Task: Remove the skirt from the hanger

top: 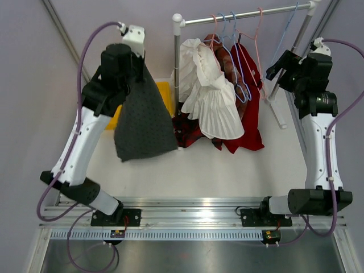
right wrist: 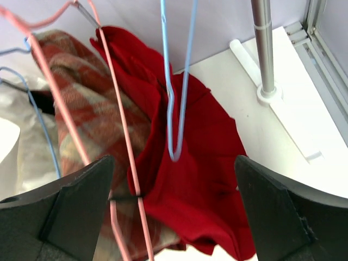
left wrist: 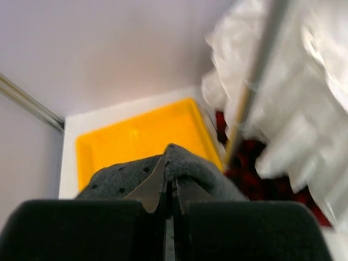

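Observation:
The skirt (top: 142,119), dark grey with small black dots, hangs free in the air at the left of the table, off the rack. My left gripper (top: 138,56) is shut on its top edge. In the left wrist view the grey cloth (left wrist: 206,174) is folded over the closed fingertips of that gripper (left wrist: 169,169). An empty light-blue hanger (top: 286,31) hangs at the right end of the rail (top: 244,16). My right gripper (top: 277,69) is open beside it. In the right wrist view the blue hanger (right wrist: 176,109) dangles in front of the wide-open right gripper (right wrist: 174,161), untouched.
On the rail hang a white pleated garment (top: 213,96), a red one (top: 253,119) and a plaid one (right wrist: 60,98), with pink wire hangers (right wrist: 117,119) among them. A yellow tray (left wrist: 136,141) lies under the skirt. The rack's right post (right wrist: 263,49) stands on a white foot.

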Robot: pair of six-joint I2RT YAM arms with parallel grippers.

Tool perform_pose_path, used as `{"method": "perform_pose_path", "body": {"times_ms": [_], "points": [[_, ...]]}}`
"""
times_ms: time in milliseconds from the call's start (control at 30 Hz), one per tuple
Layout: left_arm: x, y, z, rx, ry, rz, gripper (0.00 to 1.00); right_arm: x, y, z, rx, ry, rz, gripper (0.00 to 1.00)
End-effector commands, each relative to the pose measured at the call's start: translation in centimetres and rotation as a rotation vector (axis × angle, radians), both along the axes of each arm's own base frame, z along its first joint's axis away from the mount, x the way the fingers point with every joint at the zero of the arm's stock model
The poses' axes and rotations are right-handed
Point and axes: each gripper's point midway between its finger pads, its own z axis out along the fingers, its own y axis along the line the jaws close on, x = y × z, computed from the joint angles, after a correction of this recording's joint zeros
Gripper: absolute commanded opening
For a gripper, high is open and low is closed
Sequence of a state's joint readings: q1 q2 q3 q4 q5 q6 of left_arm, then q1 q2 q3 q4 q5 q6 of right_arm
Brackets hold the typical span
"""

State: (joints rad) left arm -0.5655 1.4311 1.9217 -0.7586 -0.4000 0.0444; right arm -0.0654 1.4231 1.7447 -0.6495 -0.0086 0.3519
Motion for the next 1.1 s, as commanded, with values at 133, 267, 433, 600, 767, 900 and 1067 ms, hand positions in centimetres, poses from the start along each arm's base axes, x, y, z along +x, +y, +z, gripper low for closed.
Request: {"method": "perform_pose_path", "body": {"times_ms": [133,267,433,600,767,900,1067], "points": [[9.4,2.8,8.8,-0.114,-0.207,0.041,0.0,-3.2,1.9,0.3,0.069,-0.08,0.064,0.99],[10.6,5.1,10.4,-0.154,-0.305,0.126,0.0,-3.9,2.4,-0.4,0.081,-0.069,0.088,0.99],[12.0,7.3,4.4,-0.088,-0.202,0.224,0.0,-4.5,2.3,0.0,0.067,-0.081,0.087,0.99],[11.2,8.6,-5.0,-0.096,-0.067,0.327,0.18,-4.9,2.1,1.8,0.056,-0.115,0.078,1.0],[11.6,11.8,-15.9,-0.041,0.203,0.495,0.99,-6.5,1.8,5.2,0.03,-0.18,0.063,0.99],[10.0,13.3,-18.4,-0.037,0.289,0.57,0.99,-8.5,2.3,8.7,0.025,-0.27,0.087,0.99],[5.6,12.4,-14.3,-0.177,0.184,0.477,0.99,-8.7,5.3,12.7,0.074,-0.37,0.252,0.99]]}}
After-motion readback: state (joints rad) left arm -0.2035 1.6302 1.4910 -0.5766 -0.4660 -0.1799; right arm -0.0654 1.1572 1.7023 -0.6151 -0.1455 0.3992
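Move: The left gripper already holds the grey skirt. The yellow bin's middle lies about 25 cm ahead of this hand, 9 cm to its left and 42 cm below it. The rack's left post stands some 22 cm ahead and 10 cm right; the white dress hangs about 20 cm ahead and 24 cm right. From the open, empty right hand, the bin is roughly 20 cm ahead and 59 cm left, with the blue hanger about 10 cm straight ahead. Swing the left gripper forward about 13 cm towards the yellow bin, rising slightly, then sink some 25 cm while drifting left, tipping the fingers down and turning about 30 degrees counter-clockwise. Open wide partway down to let go of the skirt, easing back a little at the end. Back the open right gripper away from the blue hanger, dip slightly, then raise it and tilt it up. ##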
